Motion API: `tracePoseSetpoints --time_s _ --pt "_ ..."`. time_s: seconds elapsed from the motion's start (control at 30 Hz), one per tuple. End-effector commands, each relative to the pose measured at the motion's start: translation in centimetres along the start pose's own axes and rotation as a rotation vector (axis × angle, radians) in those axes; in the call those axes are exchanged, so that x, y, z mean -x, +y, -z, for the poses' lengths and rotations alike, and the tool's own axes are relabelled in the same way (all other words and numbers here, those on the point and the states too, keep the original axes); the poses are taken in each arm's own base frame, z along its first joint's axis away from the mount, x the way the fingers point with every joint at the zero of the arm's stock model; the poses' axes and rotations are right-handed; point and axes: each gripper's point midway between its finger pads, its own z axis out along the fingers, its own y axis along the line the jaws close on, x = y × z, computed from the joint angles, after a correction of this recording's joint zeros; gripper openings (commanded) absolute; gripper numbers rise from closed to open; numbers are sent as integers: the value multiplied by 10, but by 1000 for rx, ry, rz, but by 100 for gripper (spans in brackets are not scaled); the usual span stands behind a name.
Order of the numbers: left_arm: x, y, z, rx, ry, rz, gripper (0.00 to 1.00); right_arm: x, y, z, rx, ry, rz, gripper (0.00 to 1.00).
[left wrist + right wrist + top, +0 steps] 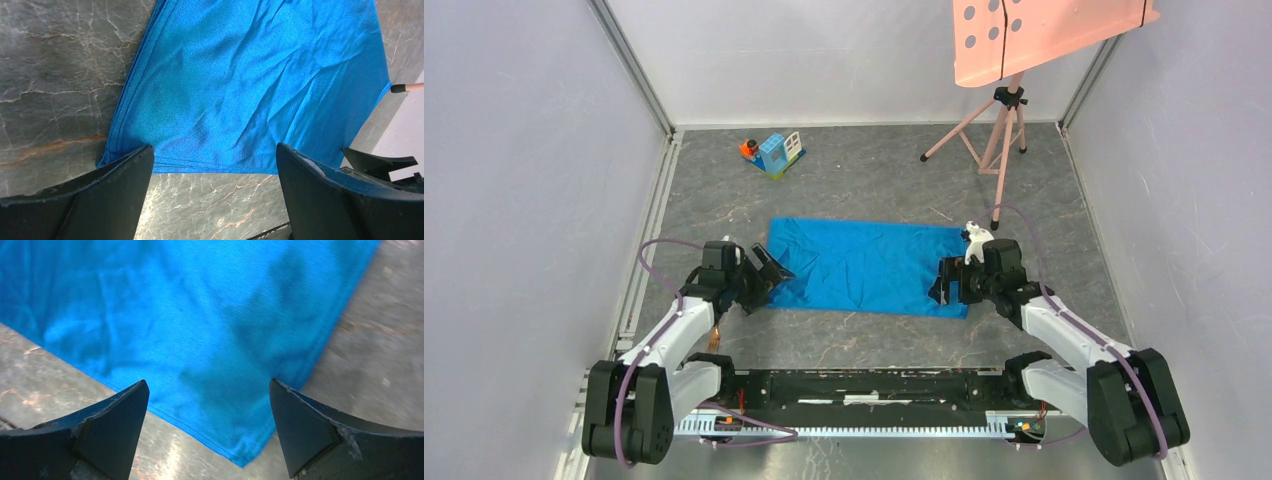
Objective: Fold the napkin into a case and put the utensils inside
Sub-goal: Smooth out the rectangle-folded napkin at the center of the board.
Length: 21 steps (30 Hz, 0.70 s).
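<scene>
The bright blue napkin (pixel 864 265) lies flat and wrinkled in the middle of the table. In the left wrist view the napkin (pixel 240 90) shows stacked layers along its left edge. My left gripper (pixel 769 272) hovers open at the napkin's left end, and the near edge lies between its fingertips (pixel 212 165). At the right end, my right gripper (pixel 944 282) is open too, over the napkin's (pixel 190 315) near corner, with nothing held (pixel 209 390). A thin copper sliver (pixel 715 335) shows beside the left forearm, too small to identify. Otherwise the utensils are out of view.
A small blue-and-white toy block house (pixel 776 153) stands at the back left. A pink tripod (pixel 999 135) with a pink perforated board (pixel 1044 35) stands at the back right; one foot (pixel 405 88) shows past the napkin. White walls enclose the table.
</scene>
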Motion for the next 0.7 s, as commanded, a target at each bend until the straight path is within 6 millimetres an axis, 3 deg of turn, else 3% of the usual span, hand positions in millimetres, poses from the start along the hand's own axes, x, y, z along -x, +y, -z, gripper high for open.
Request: tracePoseSetpoints --time_s 0.0,0.17,0.23,0.3,0.4,0.53,0.67 --pt "-11 19 1 101 48 12 100 -13 -41 25 -268 88 1 96" --pt "-2 -9 31 15 -49 47 100 20 -37 41 -338 75 -71 98" --pt "5 -27 48 -52 -84 43 100 28 -46 43 -419 97 -113 98" --pt "11 -46 65 -118 -113 16 100 31 -52 41 -478 150 -150 93" --pt "20 -69 89 -173 -138 -46 100 31 -47 28 -454 236 -184 74" --pt "25 -94 111 -257 -148 -130 100 39 -52 18 -486 260 -194 70" --pt "22 -106 122 -316 -144 -181 100 41 -60 10 -524 304 -177 64"
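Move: The napkin's right edge lies about 4 cm to the right hand's right, 3 cm ahead and 3 cm below; the near-right corner is about 5 cm to its right and 5 cm back, and the tripod foot some 13 cm ahead, 10 cm right. From the left hand the napkin's middle is about 18 cm right, 5 cm ahead; its near-left corner is 5 cm left, 2 cm back, the fork 11 cm left, 3 cm back. The right hand slides about 5 cm to the right towards the napkin's right edge, hops up and some 3 cm forward, then sinks back low astride that edge, its wrist turning clockwise and tipping to point more steeply down while the wide-open fingers close by about a third. Meanwhile the left hand comes off the napkin's near-left part, edging back a little and then rising some 14 cm clear, its open fingers tilting upward by nearly 20 degrees. ##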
